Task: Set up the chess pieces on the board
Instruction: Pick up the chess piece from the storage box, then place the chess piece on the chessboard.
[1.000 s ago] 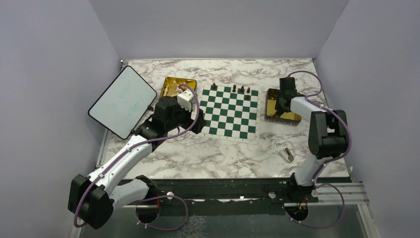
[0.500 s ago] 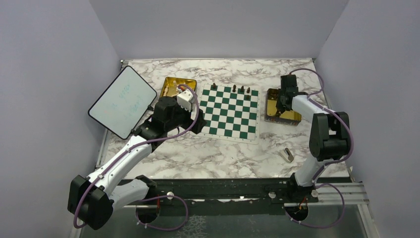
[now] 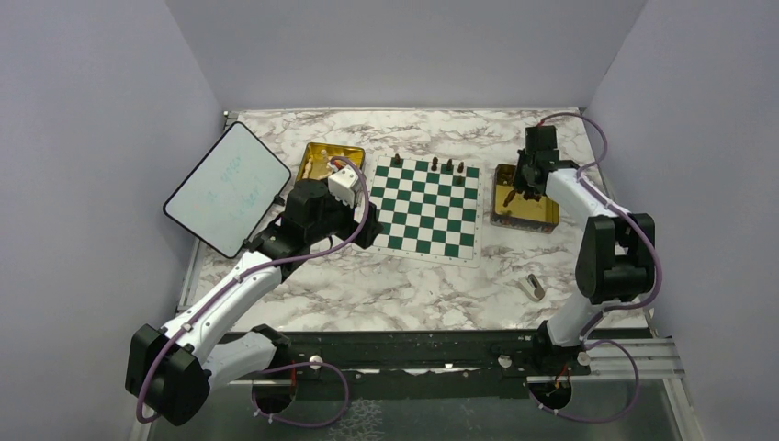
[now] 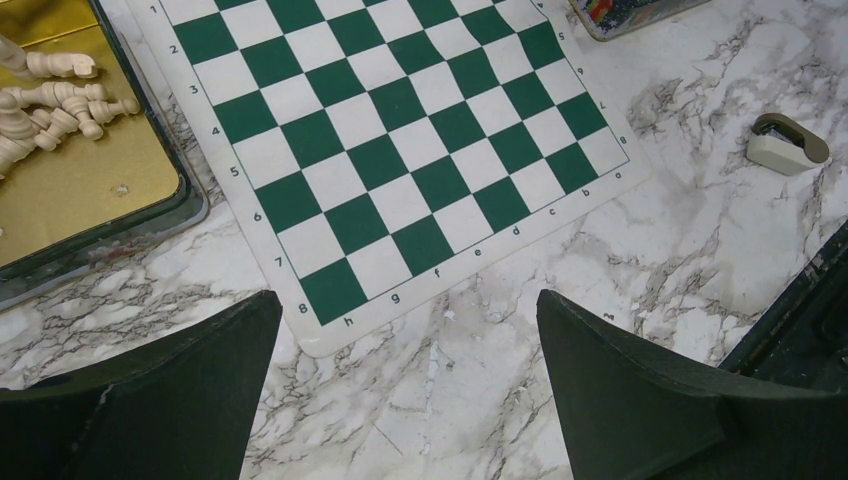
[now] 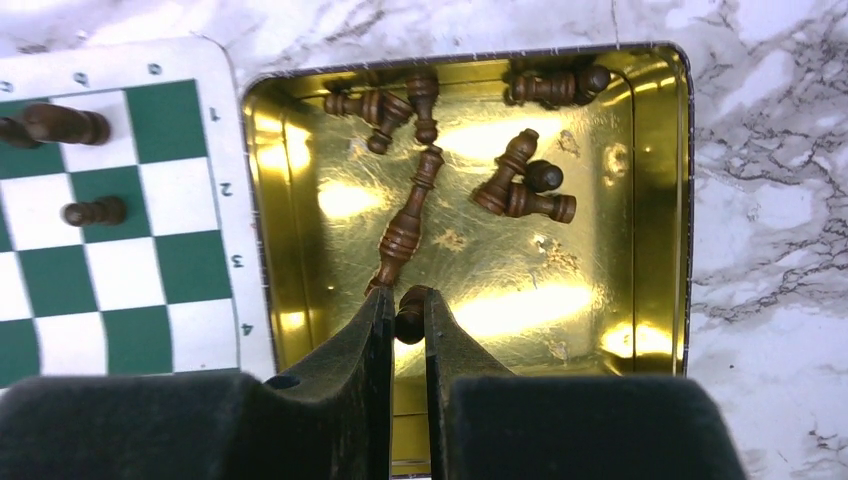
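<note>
The green and white board (image 3: 428, 207) lies mid-table with several dark chess pieces (image 3: 434, 163) standing along its far edge. My right gripper (image 5: 408, 305) hangs over the right gold tray (image 5: 680, 200), shut on a small dark brown piece (image 5: 410, 314) that shows between its fingertips. More dark pieces (image 5: 405, 225) lie loose on the tray floor. Three dark pieces (image 5: 65, 123) stand on the board's squares at the left of that view. My left gripper (image 4: 408, 296) is open above the marble just off the board's near left corner (image 4: 330, 320), holding nothing. Cream pieces (image 4: 50, 100) lie in the left gold tray (image 4: 90, 190).
A rounded white tablet (image 3: 228, 188) leans at the far left. A small grey-beige block (image 3: 533, 287) sits on the marble near the right arm's base, also seen as the block (image 4: 787, 145) from the left wrist. The left gold tray (image 3: 321, 152) sits beside the board's far left corner.
My right gripper has shut on a dark piece in the tray and moved with the arm upward. The left arm has not moved.
</note>
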Controlling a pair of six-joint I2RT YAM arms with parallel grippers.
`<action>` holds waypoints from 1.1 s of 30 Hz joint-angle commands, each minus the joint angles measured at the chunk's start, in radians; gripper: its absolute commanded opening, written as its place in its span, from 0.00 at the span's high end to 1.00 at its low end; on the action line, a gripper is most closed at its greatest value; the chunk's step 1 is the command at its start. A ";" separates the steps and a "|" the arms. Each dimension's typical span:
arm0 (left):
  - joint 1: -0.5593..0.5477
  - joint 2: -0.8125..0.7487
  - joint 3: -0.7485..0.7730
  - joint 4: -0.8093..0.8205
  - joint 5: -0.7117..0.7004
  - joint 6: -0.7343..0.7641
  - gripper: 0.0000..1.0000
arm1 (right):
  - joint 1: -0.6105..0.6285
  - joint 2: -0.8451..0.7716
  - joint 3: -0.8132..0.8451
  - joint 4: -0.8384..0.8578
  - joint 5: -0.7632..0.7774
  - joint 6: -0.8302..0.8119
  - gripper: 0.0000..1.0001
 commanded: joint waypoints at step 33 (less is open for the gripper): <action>-0.003 -0.031 -0.006 0.025 -0.019 0.006 0.01 | 0.330 0.349 0.416 0.092 -0.087 0.073 0.91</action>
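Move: Held in the right fingers, just clear of the storage box floor, is a dark chess piece. The empty squares c2/d2 it is carried towards lie some 20 cm left, 7 cm ahead and 6 cm below that hand. The pawn on b2 stands about 15 cm left and 8 ahead, the bishop on c1 19 left and 11 ahead; the storage box's middle is about 3 cm right and 1 ahead. From the idle left hand, those squares are roughly 21 cm right, 12 ahead and 15 below. Carrying the still-pinched dark piece out of the storage box, the right hand swings about 20 cm left and 7 cm forward in an arc. It climbs some 8 cm over the box rim and the board's near-side edge, then sinks almost as much towards the second row, slowing. The wrist turns about 20 degrees counter-clockwise; the fingers keep their hold. ##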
